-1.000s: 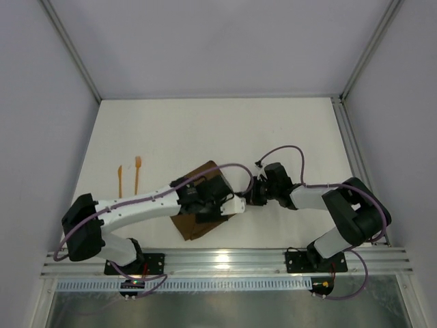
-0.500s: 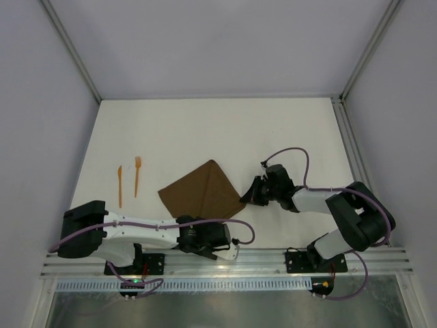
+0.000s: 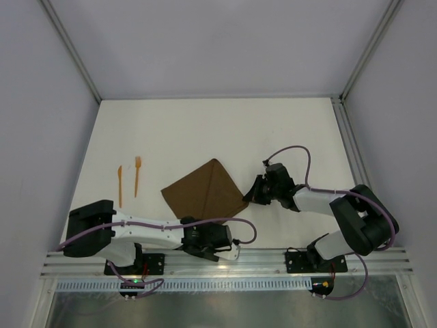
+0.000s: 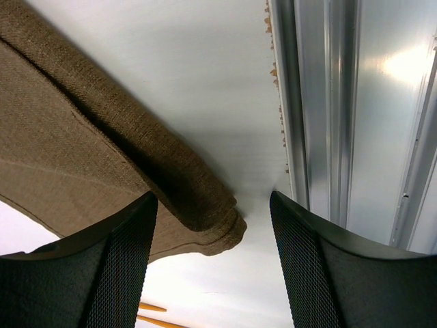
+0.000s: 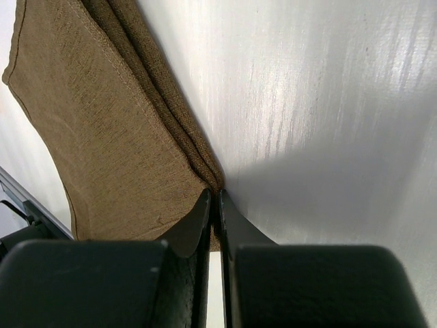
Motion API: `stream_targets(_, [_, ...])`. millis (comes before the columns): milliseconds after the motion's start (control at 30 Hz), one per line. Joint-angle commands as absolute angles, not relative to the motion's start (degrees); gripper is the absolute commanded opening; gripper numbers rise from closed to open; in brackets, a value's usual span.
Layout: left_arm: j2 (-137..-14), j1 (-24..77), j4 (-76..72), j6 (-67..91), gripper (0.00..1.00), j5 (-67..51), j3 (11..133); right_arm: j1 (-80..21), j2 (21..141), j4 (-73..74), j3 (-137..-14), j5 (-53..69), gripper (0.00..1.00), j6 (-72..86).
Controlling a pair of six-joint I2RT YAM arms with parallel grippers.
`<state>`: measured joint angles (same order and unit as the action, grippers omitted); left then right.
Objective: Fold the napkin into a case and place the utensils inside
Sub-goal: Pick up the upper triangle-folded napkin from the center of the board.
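Observation:
The dark brown napkin (image 3: 205, 191) lies folded into a four-sided shape in the middle of the table. My right gripper (image 3: 250, 197) is shut on its right corner; in the right wrist view the layered edge (image 5: 171, 116) runs straight into the closed jaws (image 5: 217, 193). My left gripper (image 3: 231, 249) is open, low by the front rail and apart from the cloth. In its wrist view a rounded napkin corner (image 4: 205, 219) lies between the fingertips (image 4: 213, 198), touching neither. The utensils, an orange fork (image 3: 137, 175) and a second piece (image 3: 119, 185), lie left of the napkin.
The metal rail (image 3: 273, 260) runs along the near edge, close beside the left gripper (image 4: 355, 102). White walls and frame posts enclose the table on three sides. Purple cables loop over both arms.
The left arm has let go of the napkin and drawn back from over it to the near rail, its jaws now closing. The napkin now lies mostly uncovered. The right gripper keeps its hold.

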<state>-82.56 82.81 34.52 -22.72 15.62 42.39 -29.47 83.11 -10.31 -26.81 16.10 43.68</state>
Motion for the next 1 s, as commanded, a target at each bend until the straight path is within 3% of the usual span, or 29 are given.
stream_targets(0, [-83.3, 82.9, 31.6, -21.5, 0.69, 14.0, 41.5, -29.5, 82.4, -7.7, -27.9, 12.7, 0.03, 42.4])
stream_targets(133, [-86.0, 83.0, 28.8, -21.5, 0.59, 19.1, 39.5, -29.4, 82.1, -7.8, -27.8, 12.7, 0.03, 42.5])
stream_targets(167, [-86.4, 82.9, 27.3, -21.7, 0.46, 22.2, 38.6, -29.4, 82.0, -7.6, -27.8, 12.7, 0.03, 42.5])
stream_targets(233, [-86.7, 82.8, 25.8, -22.2, 0.33, 25.5, 37.5, -29.4, 81.7, -7.3, -28.1, 12.7, 0.03, 42.2])
stream_targets(267, [-86.6, 82.7, 24.9, -22.6, 0.20, 27.3, 37.0, -29.4, 81.7, -7.0, -28.2, 12.8, 0.03, 41.8])
stream_targets(367, [-85.7, 81.7, 22.2, -23.3, 0.00, 30.7, 35.4, -29.4, 81.7, -7.0, -28.8, 14.6, 0.03, 40.6])
stream_targets(500, [-81.2, 78.9, 19.4, -25.9, 0.00, 31.9, 34.8, -29.4, 81.5, -7.5, -30.0, 19.6, 0.15, 36.4])
stream_targets(533, [-77.9, 76.4, 19.4, -26.6, 0.00, 31.1, 35.0, -29.4, 80.0, -7.4, -30.4, 20.5, 0.34, 35.6])
stream_targets(567, [-76.0, 74.7, 19.6, -27.1, 0.00, 28.9, 35.7, -29.5, 78.8, -6.9, -30.5, 20.6, 0.43, 34.6])
stream_targets(667, [-67.9, 67.2, 24.7, -29.2, 0.00, 17.9, 38.3, -29.3, 71.8, -5.5, -31.0, 18.7, 0.60, 29.9])
stream_targets(833, [-63.3, 62.0, 28.5, -31.1, 0.00, 10.3, 40.3, -29.1, 58.0, -8.3, -28.8, 17.1, 0.66, 21.4])
stream_targets(967, [-63.0, 60.6, 28.0, -31.9, 0.00, 8.6, 39.6, -30.8, 46.7, -19.0, -20.8, 21.1, 0.74, 3.7])
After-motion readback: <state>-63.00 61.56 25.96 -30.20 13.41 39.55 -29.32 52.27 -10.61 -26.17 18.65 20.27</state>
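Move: Just about 2 cm ahead of the open left fingers and 1 cm below them lies the napkin's near corner, with the table's near edge some 4 cm behind that hand. The napkin's left corner is about 17 cm ahead and 16 cm to the left, and the fork roughly 23 cm ahead and 26 cm left. From the right hand, already pinching the napkin's right corner, the near corner lies about 11 cm back and 14 cm left. Easing forward and about 1 cm down with its wrist tilting, the left hand shuts on the napkin's near corner, then carries it forward and up, ending some 9 cm farther out and 8 cm higher. The right hand keeps its pinch on the right corner until the left has closed, then opens, lets go and rises about 15 cm, its fingers swinging some 40 degrees up towards forward. ##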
